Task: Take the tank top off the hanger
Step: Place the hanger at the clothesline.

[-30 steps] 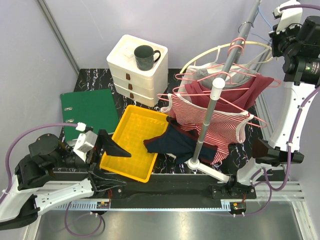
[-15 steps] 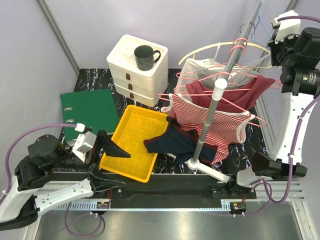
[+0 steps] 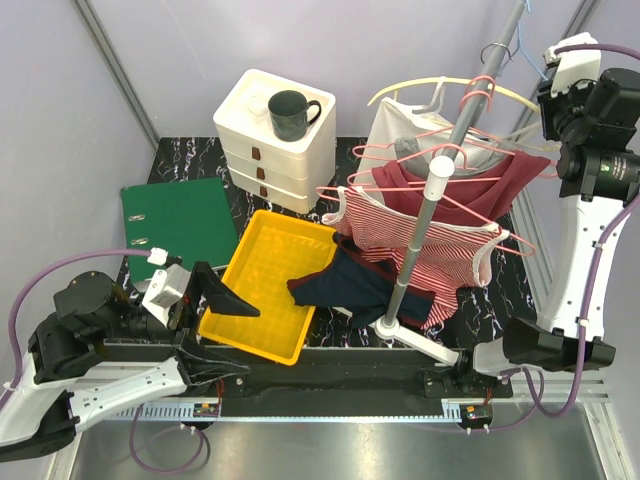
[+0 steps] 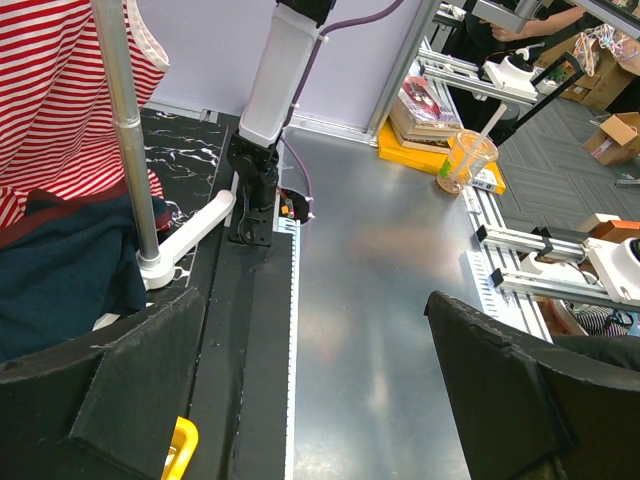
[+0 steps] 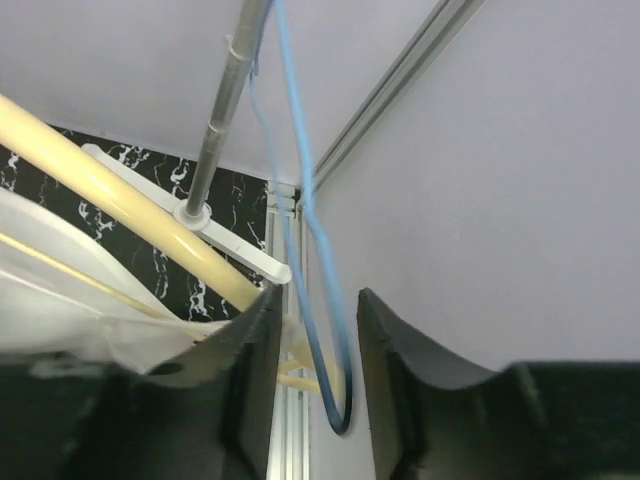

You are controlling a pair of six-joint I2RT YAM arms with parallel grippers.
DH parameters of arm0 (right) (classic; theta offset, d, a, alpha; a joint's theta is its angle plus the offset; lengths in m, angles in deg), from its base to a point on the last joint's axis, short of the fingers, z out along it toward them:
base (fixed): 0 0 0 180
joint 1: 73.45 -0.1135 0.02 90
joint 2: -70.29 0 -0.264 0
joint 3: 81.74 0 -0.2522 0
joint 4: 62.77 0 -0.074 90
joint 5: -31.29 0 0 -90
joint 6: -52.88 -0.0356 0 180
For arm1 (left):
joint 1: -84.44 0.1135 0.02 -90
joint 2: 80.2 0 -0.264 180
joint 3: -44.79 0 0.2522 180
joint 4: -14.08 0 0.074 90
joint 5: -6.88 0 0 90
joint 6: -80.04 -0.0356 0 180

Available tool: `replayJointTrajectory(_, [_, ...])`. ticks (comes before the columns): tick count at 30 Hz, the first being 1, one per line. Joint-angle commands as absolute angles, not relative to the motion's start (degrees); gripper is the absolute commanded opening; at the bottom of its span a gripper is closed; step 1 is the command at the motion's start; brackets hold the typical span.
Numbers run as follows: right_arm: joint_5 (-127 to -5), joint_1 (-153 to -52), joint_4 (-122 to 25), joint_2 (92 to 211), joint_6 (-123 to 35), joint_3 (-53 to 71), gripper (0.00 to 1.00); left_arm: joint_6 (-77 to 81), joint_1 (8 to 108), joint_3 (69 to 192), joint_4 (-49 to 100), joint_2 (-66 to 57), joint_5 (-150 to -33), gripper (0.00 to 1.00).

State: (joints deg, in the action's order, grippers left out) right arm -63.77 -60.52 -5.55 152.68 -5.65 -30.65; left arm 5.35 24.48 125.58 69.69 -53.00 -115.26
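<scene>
A white tank top (image 3: 395, 125) hangs on a cream hanger (image 3: 440, 82) at the top of the rack pole (image 3: 430, 200), behind a maroon top (image 3: 480, 185) and a red-striped tank top (image 3: 420, 240) on pink hangers. My right gripper (image 3: 552, 85) is high up by the cream hanger's right end. In the right wrist view its jaws (image 5: 315, 340) stand apart, with a blue wire hanger (image 5: 320, 300) loose in the gap and the cream hanger (image 5: 120, 200) running behind the left finger. My left gripper (image 3: 215, 300) is raised and wide open (image 4: 320, 390), holding nothing.
A navy garment (image 3: 350, 285) lies half in the yellow bin (image 3: 265, 290) at the pole's foot. A white drawer unit (image 3: 270, 140) with a dark mug (image 3: 290, 112) stands at the back. A green binder (image 3: 180, 220) lies at the left.
The right gripper's jaws have parted. The cream hanger with the white tank top has swung up. The left arm has stayed put.
</scene>
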Motion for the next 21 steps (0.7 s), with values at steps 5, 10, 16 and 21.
replayJointTrajectory(5, [-61.9, -60.1, -9.6, 145.3, -5.5, -26.1, 0.63, 5.8, 24.3, 124.9, 66.9, -52.9, -113.4, 0.99])
replayJointTrajectory(10, [-60.9, -60.1, -9.5, 142.3, -9.6, -27.2, 0.77, 6.0, 24.2, 123.3, 66.3, -51.7, -108.4, 0.99])
replayJointTrajectory(16, [-57.1, -60.1, -4.3, 136.8, -22.0, -29.0, 1.0, 8.1, 24.2, 118.6, 62.0, -49.5, -97.5, 0.99])
replayJointTrajectory(21, [-60.0, -60.1, 6.7, 132.3, -37.7, -30.6, 1.0, 10.1, 24.2, 111.1, 52.1, -45.8, -94.0, 0.99])
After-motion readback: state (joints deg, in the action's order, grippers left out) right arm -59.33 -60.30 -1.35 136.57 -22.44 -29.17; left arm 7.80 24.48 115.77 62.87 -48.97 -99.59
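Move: The blue hanger hangs at the clothesline's far end, its near corner between the right fingertips; its middle lies about 13 cm ahead, 5 left and 6 above. The yellow hanger's middle is some 17 cm left, 2 ahead, 4 below; the maroon top about 12 back, 14 left, 12 below. From the left hand, the navy tank top lies about 22 cm ahead, 24 right, 35 below, the yellow tray's middle 21 ahead, 2 right, 37 below. The blue hanger's corner is left behind as the right fingers, already part open, spread wide and draw back about 11 cm, soon rising as well by some 6 cm while the hand tips up and rolls. Meanwhile the left hand, open and empty, sets off forward, down and right towards the navy tank top, roughly 10 cm in all, swinging counter-clockwise. ##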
